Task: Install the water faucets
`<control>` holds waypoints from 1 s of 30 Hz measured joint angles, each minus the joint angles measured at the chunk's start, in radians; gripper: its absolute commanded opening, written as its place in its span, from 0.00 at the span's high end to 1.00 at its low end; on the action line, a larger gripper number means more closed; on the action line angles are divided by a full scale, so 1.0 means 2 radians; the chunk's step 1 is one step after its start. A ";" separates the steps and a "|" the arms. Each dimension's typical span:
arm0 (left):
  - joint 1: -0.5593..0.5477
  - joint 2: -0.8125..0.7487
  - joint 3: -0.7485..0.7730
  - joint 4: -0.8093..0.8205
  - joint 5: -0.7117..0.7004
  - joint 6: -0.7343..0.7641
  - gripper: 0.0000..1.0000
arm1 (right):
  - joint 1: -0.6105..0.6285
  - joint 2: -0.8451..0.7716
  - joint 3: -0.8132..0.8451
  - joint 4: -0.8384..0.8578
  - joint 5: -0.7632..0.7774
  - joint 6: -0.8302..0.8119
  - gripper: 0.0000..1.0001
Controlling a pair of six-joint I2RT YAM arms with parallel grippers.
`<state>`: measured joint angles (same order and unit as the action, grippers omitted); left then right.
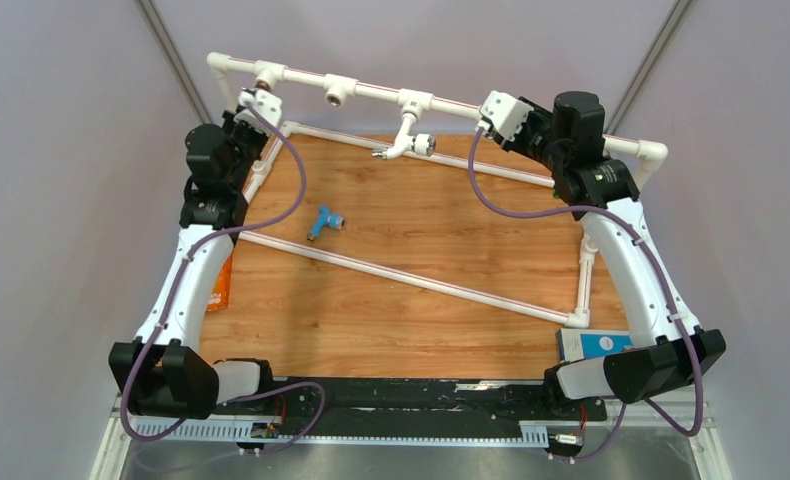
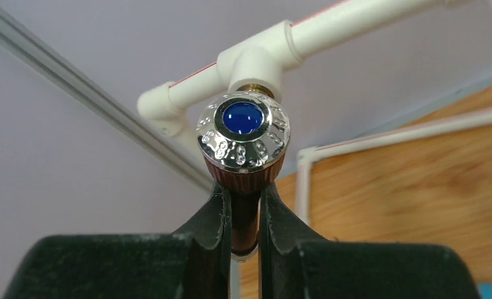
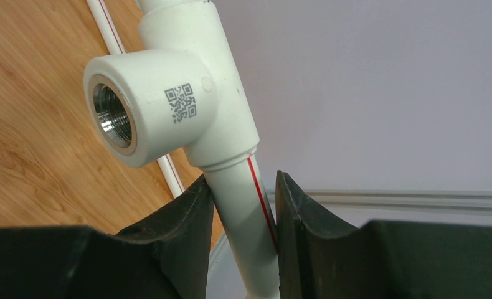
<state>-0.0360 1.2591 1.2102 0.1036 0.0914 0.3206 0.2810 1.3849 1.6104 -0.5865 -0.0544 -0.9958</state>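
Note:
My left gripper (image 1: pixel 256 102) is shut on the dark brown faucet (image 2: pixel 246 187), jaws clamping its body below the chrome cap with a blue dot (image 2: pixel 243 131). Its far end meets the brass socket of the leftmost tee (image 2: pixel 256 65) on the white pipe frame (image 1: pixel 371 92). My right gripper (image 1: pixel 493 112) is shut on the frame's pipe (image 3: pixel 246 205) just beside an empty tee socket (image 3: pixel 114 117). The white faucet (image 1: pixel 406 138) hangs in a tee on the back rail. The light blue faucet (image 1: pixel 324 220) lies on the wooden table. The green faucet is out of view.
An empty tee socket (image 1: pixel 336 94) sits between the brown and white faucets. A diagonal white pipe (image 1: pixel 411 275) crosses the table (image 1: pixel 391 320). An orange packet (image 1: pixel 221 285) lies at the left edge and a blue box (image 1: pixel 601 345) at the right front.

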 measured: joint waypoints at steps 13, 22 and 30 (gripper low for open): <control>-0.041 -0.032 -0.012 -0.086 -0.017 0.298 0.22 | 0.002 0.000 0.000 0.001 -0.002 0.000 1.00; 0.021 -0.115 -0.016 -0.080 0.069 0.085 0.12 | 0.002 0.000 0.000 0.001 -0.002 0.000 1.00; 0.065 -0.171 -0.050 -0.029 0.027 -0.320 0.06 | 0.002 0.000 0.000 0.001 -0.002 0.000 1.00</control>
<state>0.0933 0.9169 1.1103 0.0452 0.1444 -0.3199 0.2840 1.3849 1.6104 -0.5854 -0.0578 -0.9955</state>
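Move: The left hand has its fingers shut on the brown faucet, whose middle is about 1 cm ahead of and above them. Its tee on the top pipe is some 5 cm ahead, 2 cm right and 3 cm higher. From the left hand, the next tee, empty, lies about 4 cm ahead and 12 cm right, 3 cm up. For the right hand, which grips the same pipe, the brown faucet's tee lies roughly 37 cm left, 8 cm ahead, about level. Rolling clockwise as seen from behind the hand by some 35 degrees, the left hand turns the brown faucet on in its tee, then spreads its fingers wide and lets go. It backs away about 10 cm towards its base, dipping slightly before climbing to about 6 cm higher, and rolls back the other way by roughly 70 degrees. The right hand stays put, still gripping the pipe. ##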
